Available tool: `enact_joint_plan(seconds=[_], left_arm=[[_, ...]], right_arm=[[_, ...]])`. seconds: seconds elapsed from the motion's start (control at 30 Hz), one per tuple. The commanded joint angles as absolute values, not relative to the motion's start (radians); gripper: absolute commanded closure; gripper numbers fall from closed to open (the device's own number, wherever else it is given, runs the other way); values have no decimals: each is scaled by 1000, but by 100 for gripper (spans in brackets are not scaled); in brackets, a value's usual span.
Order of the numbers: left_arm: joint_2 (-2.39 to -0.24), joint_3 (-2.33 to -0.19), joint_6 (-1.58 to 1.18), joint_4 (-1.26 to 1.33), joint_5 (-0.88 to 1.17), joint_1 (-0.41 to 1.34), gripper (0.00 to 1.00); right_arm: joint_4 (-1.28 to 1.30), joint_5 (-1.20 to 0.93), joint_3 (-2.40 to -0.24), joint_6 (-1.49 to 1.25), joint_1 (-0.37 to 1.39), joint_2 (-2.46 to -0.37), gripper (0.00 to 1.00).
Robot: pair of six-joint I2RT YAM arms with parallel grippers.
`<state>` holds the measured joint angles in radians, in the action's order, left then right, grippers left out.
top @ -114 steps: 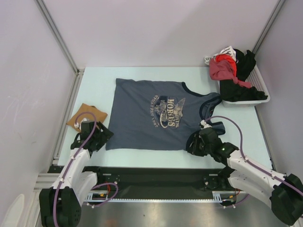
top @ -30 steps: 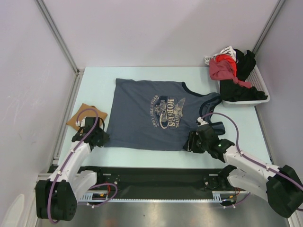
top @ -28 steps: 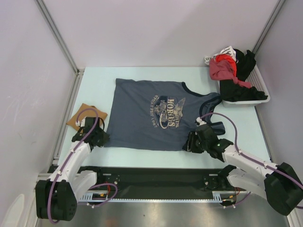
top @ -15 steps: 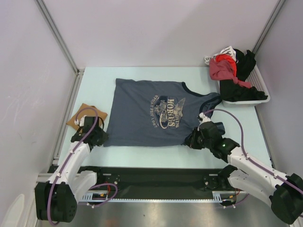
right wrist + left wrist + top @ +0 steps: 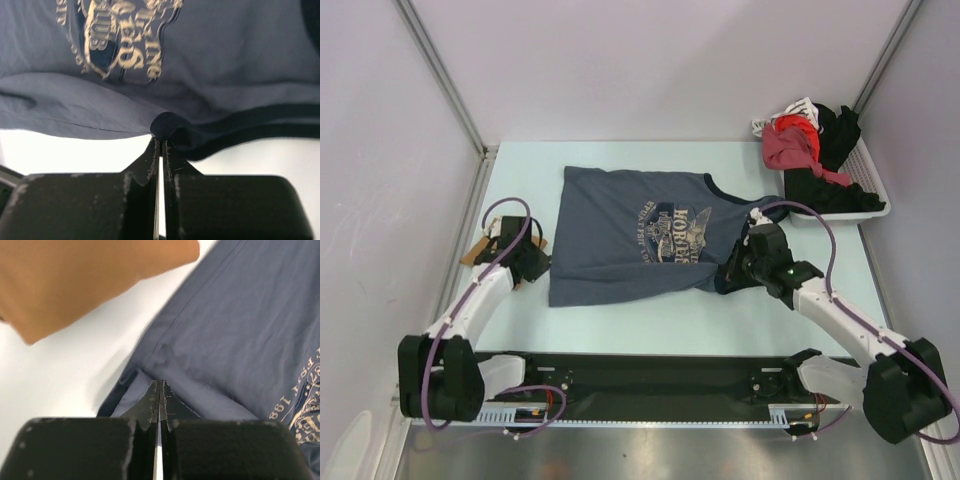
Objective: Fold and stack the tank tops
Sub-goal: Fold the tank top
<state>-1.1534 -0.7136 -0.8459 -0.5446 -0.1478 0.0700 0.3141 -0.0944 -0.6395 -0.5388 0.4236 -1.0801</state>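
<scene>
The slate-blue tank top with a gold print lies spread across the table, its neck to the right. My left gripper is shut on its near-left hem corner, which the pinch lifts into a small fold. My right gripper is shut on the dark armhole trim at the near-right. The near edge hangs raised between the two grips. The tan-brown tank top lies folded at the left, mostly hidden under my left arm. In the left wrist view it fills the upper left.
A white tray at the back right holds a heap of red and black clothes. Metal frame posts stand along the left side and the right back corner. The black rail of the arm bases runs along the near edge.
The right gripper has shut on the armhole trim. Both grippers have moved away from the near edge, drawing the slate-blue top's near edge up and towards the back.
</scene>
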Motion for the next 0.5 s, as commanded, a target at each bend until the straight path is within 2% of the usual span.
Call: enact_joint_plan(seconds=[0.0, 0.27, 0.33, 0.37, 0.4, 0.47], left_arm=[[-1232, -810, -827, -491, -163, 75, 100], [-1396, -922, -793, -495, -104, 78, 98], [-1393, -891, -784, -502, -107, 83, 87], [-1373, -872, -787, -506, -112, 84, 67], [-1355, -824, -790, -499, -107, 84, 62], [-1289, -769, -792, -485, -72, 87, 62]], right_arm=[[244, -140, -707, -488, 377, -1147, 100], [213, -196, -788, -460, 330, -1293, 100], [198, -209, -775, -466, 328, -1304, 100], [190, -213, -769, -469, 328, -1304, 100], [186, -213, -755, -472, 328, -1302, 100], [175, -218, -744, -477, 330, -1298, 100]])
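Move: The place on the tank top's body where I'm laying its pinched near hem corner is about 4 cm ahead of my left hand, 1 cm right and 4 cm down; the folded brown tank top sits some 10 cm left and 4 cm ahead. For my right hand, holding the dark-trimmed armhole edge, the laying place is roughly 5 cm ahead, straight on, 7 cm below; the chest print is some 12 cm ahead, 11 cm left. Both my hands carry the lifted near edge forward over the tank top together, nearly level, about 4.5 cm. My left hand then opens its fingers and lets go of the hem corner, easing back and down about a centimetre each, while my right stops with its pinch on the dark-trimmed edge kept and the wrist hardly turned. ##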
